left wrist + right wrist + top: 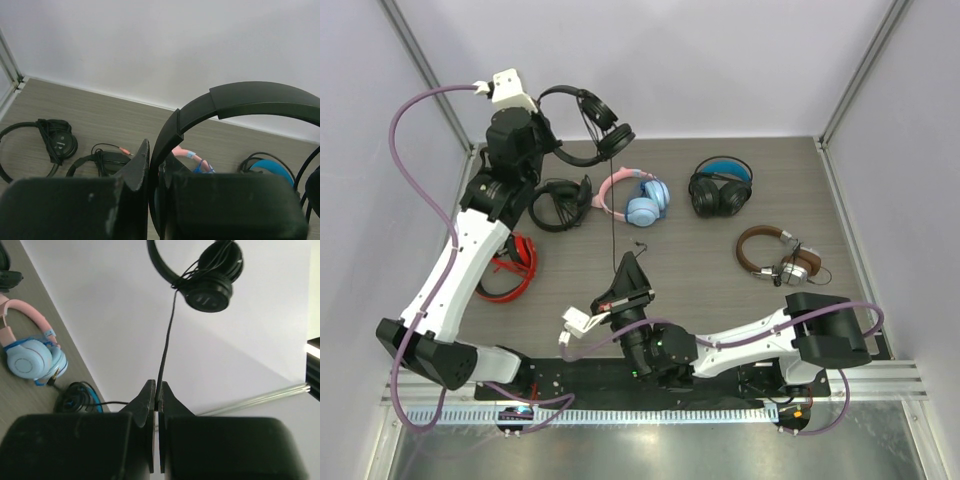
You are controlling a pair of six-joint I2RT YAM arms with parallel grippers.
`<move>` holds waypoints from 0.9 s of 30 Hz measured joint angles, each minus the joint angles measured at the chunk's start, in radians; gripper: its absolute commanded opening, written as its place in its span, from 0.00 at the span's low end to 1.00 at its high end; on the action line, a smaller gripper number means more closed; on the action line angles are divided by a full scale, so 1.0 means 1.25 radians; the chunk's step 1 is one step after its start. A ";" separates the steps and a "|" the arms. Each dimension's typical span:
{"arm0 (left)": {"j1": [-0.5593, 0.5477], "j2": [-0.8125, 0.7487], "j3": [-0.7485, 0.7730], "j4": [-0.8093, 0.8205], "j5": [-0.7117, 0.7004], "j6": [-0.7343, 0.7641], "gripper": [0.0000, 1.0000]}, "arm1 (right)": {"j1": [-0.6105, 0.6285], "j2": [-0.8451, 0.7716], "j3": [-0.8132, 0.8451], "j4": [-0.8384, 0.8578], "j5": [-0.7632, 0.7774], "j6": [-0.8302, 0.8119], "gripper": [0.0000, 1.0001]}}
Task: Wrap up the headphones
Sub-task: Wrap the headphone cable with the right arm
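Note:
The slim black headphones (605, 125) hang in the air over the table's back left. My left gripper (552, 143) is shut on their thin headband (240, 100), which passes between the fingers of the left gripper (155, 155). The earcups (210, 285) carry a few turns of cable. From them the thin black cable (613, 210) runs straight and taut down to my right gripper (630, 268) near the table's middle front. In the right wrist view, the right gripper (156, 390) is shut on the cable (167, 335).
On the table lie other pairs: a black pair with a bundled cable (560, 200), a pink-and-blue pair (635, 200), a bulky black pair with blue lining (722, 188), a brown pair (775, 255) and a red pair (510, 268) beside the left arm. Walls enclose the table at the back and sides.

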 measured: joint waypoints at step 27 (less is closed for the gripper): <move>-0.055 0.043 -0.026 -0.028 0.061 0.049 0.00 | -0.293 -0.054 0.335 -0.096 -0.471 0.073 0.01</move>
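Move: The right hand, already pinching the cable, has the ear cups of the held headphones about 24 cm ahead, 5 cm to its left and 10 cm above. On the table the pink-blue headphones lie roughly 33 cm straight ahead of this hand and 28 cm below; the black headset is level with them, some 18 cm to the hand's left. From the left hand, still gripping the headband, the cups hang about 10 cm right, 1 cm ahead and nearly level. Keeping the cable pinched in shut fingers, the right hand sweeps up about 22 cm from below the ear cups to above them, edging left at first, then swinging forward and back to the right while the fingers tip upward some 25 degrees and the wrist rolls so that its left side rises. The left hand keeps its grip on the headband, first lowering the headphones nearly 5 cm, then carrying them about as far to the right under the rising cable hand. ##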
